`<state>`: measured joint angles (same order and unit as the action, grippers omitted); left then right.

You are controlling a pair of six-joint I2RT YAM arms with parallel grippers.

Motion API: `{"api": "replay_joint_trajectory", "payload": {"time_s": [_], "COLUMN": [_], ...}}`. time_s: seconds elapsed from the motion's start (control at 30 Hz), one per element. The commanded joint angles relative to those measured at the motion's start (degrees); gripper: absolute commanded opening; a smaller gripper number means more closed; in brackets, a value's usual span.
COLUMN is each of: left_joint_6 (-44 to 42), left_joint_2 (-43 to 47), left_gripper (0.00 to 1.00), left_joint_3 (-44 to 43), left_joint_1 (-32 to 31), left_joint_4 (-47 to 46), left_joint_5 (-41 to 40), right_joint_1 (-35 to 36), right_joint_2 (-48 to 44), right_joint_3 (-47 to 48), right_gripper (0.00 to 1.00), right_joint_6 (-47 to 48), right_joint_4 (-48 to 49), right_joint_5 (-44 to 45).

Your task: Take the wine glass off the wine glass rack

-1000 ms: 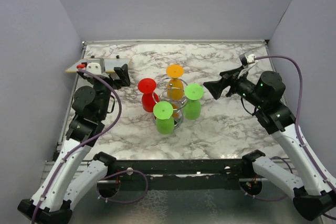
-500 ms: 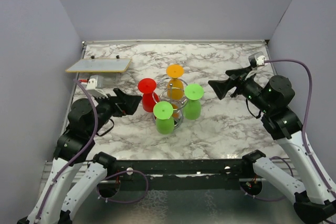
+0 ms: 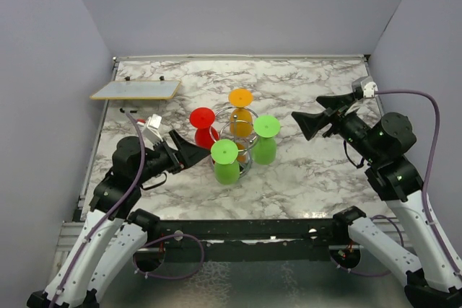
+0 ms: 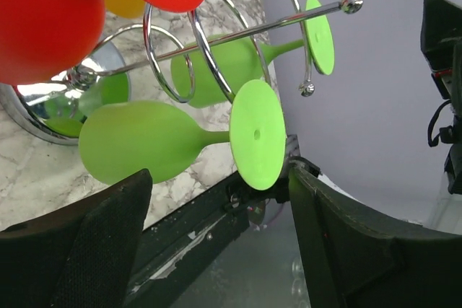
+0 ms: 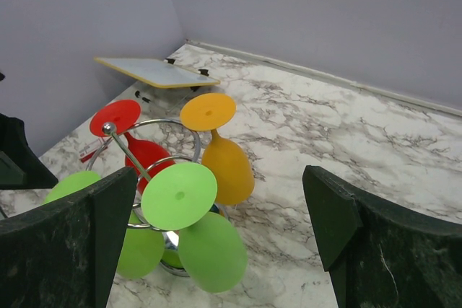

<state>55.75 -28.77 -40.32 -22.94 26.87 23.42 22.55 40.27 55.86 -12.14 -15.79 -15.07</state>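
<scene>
A chrome wire wine glass rack (image 3: 232, 117) stands mid-table with several plastic wine glasses hanging upside down: red (image 3: 203, 130), orange (image 3: 240, 110), and two green ones (image 3: 226, 162) (image 3: 265, 138). My left gripper (image 3: 189, 154) is open, just left of the near green glass, below the red one. In the left wrist view the near green glass (image 4: 159, 141) lies just ahead of the open fingers, and the rack's wire loops (image 4: 216, 41) show above it. My right gripper (image 3: 303, 124) is open, right of the rack, apart from it. The right wrist view shows the rack (image 5: 123, 146) and glasses (image 5: 209, 243) ahead.
A flat white board with a yellow edge (image 3: 136, 89) sits raised at the back left. Grey walls close in the marble table (image 3: 310, 171) on three sides. A black frame bar (image 3: 238, 230) runs along the near edge.
My left gripper has swung down and right from the back left board to just beside the near green glass. My right gripper has drifted slightly right and up.
</scene>
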Motion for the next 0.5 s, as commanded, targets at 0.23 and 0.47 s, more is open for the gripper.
{"api": "replay_joint_trajectory", "payload": {"time_s": [0.23,0.47], "left_joint_6": [7.18,8.65], "left_joint_2": [-1.71,-3.29], "left_gripper": [0.56,0.46], "left_joint_3": [5.44,6.52], "left_joint_1": [0.27,0.26], "left_joint_4": [-11.19,-15.23], "left_joint_5": [9.12,8.96], "right_joint_1": [0.28,0.30], "right_joint_2": [-2.19,-1.92], "right_joint_3": [-0.37,-0.22], "right_gripper": [1.00,1.00], "right_joint_6": [0.91,0.63], "right_joint_4": [1.63,1.47], "right_joint_5": [1.27,1.10]}}
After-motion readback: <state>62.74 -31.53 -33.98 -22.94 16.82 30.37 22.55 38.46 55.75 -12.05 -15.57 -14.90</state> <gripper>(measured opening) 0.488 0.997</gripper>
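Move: The near green wine glass hangs foot-up on the rack, its middle some 6 cm right of the left gripper, about 1 cm ahead and 5 cm below, with its foot near fingertip height. The red glass is about 11 cm straight ahead, 6 cm lower. The rack's centre lies roughly 8 cm ahead and 9 cm right, about 9 cm below. From the right hand, the near green glass is about 24 cm left, 6 cm back and 15 cm below. Bring the left gripper about 2 cm to the right and some 1.5 cm down towards the foot of the near green glass, tipping the fingers slightly down and turning them a little clockwise. Meanwhile draw the fingers in steadily from wide open to about half open, so the tips come close around the foot's near rim. ##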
